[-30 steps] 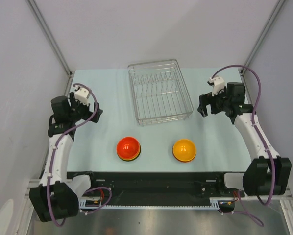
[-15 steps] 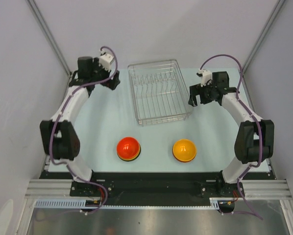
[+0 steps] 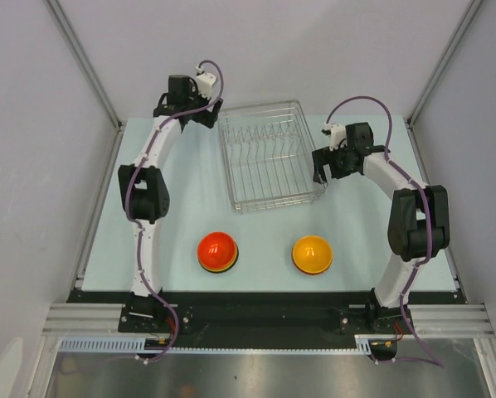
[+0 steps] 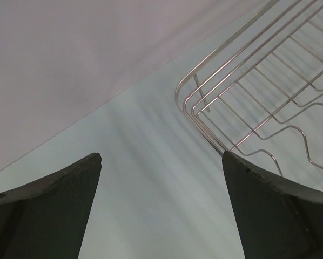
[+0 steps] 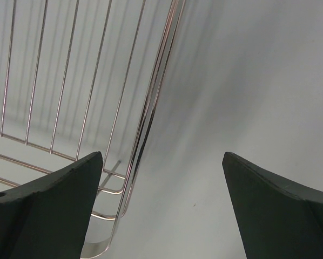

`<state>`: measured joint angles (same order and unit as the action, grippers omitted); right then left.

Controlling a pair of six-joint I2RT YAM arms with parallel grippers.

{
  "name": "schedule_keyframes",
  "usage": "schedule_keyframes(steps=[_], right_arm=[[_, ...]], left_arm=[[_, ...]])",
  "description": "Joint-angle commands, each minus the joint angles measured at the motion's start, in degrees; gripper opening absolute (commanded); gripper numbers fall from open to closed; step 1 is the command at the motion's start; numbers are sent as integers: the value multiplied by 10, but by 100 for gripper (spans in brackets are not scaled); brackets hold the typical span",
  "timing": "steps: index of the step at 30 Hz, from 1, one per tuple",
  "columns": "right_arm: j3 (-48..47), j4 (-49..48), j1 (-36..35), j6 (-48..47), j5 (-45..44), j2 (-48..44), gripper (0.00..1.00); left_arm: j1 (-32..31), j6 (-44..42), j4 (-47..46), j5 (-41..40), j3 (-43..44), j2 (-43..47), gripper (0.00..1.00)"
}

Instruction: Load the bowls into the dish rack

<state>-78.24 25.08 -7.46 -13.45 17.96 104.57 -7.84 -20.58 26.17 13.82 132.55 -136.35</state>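
The dish rack (image 3: 269, 157) is a silver wire basket at the back middle of the table, with nothing in it. A red bowl (image 3: 217, 249) sits upright on a stack near the front, left of centre. To its right an orange bowl (image 3: 312, 253) sits upright. My left gripper (image 3: 208, 116) hangs open at the rack's far left corner, holding nothing. In the left wrist view the left gripper (image 4: 161, 162) has the rack's corner (image 4: 186, 100) to its right. My right gripper (image 3: 327, 172) is open and holds nothing beside the rack's right side. The right gripper (image 5: 161, 162) has the rim (image 5: 148, 108) on its left.
The pale blue table (image 3: 173, 207) is walled by grey panels at the back and on both sides. Metal frame posts (image 3: 86, 66) rise at the back corners. The arms' bases sit on the black rail (image 3: 256, 311) along the near edge.
Both arms have swung toward the back. The left gripper went from the table's left side to the rack's far left corner. The right gripper moved left to the rack's right side.
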Motion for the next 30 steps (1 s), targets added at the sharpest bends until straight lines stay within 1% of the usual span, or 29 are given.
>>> schedule_keyframes(steps=[1, 7, 19, 25, 30], right_arm=[[-19, -6, -4, -12, -20, -3, 100], [-2, -15, -10, -18, -33, -8, 100], [26, -24, -29, -43, -71, -22, 100], [44, -39, -30, -52, -107, -37, 100], [44, -62, -29, -61, -163, -26, 100]], left_arm=[[-29, -28, -22, -50, -9, 2, 100], [-42, -36, -45, -70, -21, -13, 100], [-46, -46, -74, -187, -26, -45, 100], [-46, -51, -78, -201, -49, -44, 100], [-46, -61, -82, -202, -106, -15, 100]])
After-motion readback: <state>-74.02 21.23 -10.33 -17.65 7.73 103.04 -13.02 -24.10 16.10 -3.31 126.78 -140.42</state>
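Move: The dish rack lies slantwise between the hands: its middle is about 9 cm back, 19 to the right and 13 below the left hand, whose nearest part of it, the far left rim corner, is some 5 cm ahead, 3 right and 7 down. From the right hand the rack's middle is roughly 11 cm ahead, 17 left and 5 down; the yellow bowl sits 23 cm back and 6 left of that hand. The left hand, fingers wide open, sinks about 5.5 cm towards the rack's far left corner, swaying some 3 cm right and mostly back on the way and creeping a little forward, while it rolls its left side up and turns slightly counter-clockwise, each about 10 degrees. The right hand, also open, hovers by the rack's right side, easing down a centimetre or so and ending about 1 cm farther right as it rolls its left side down some 10 degrees; contact with the rim can't be made out at either hand. ##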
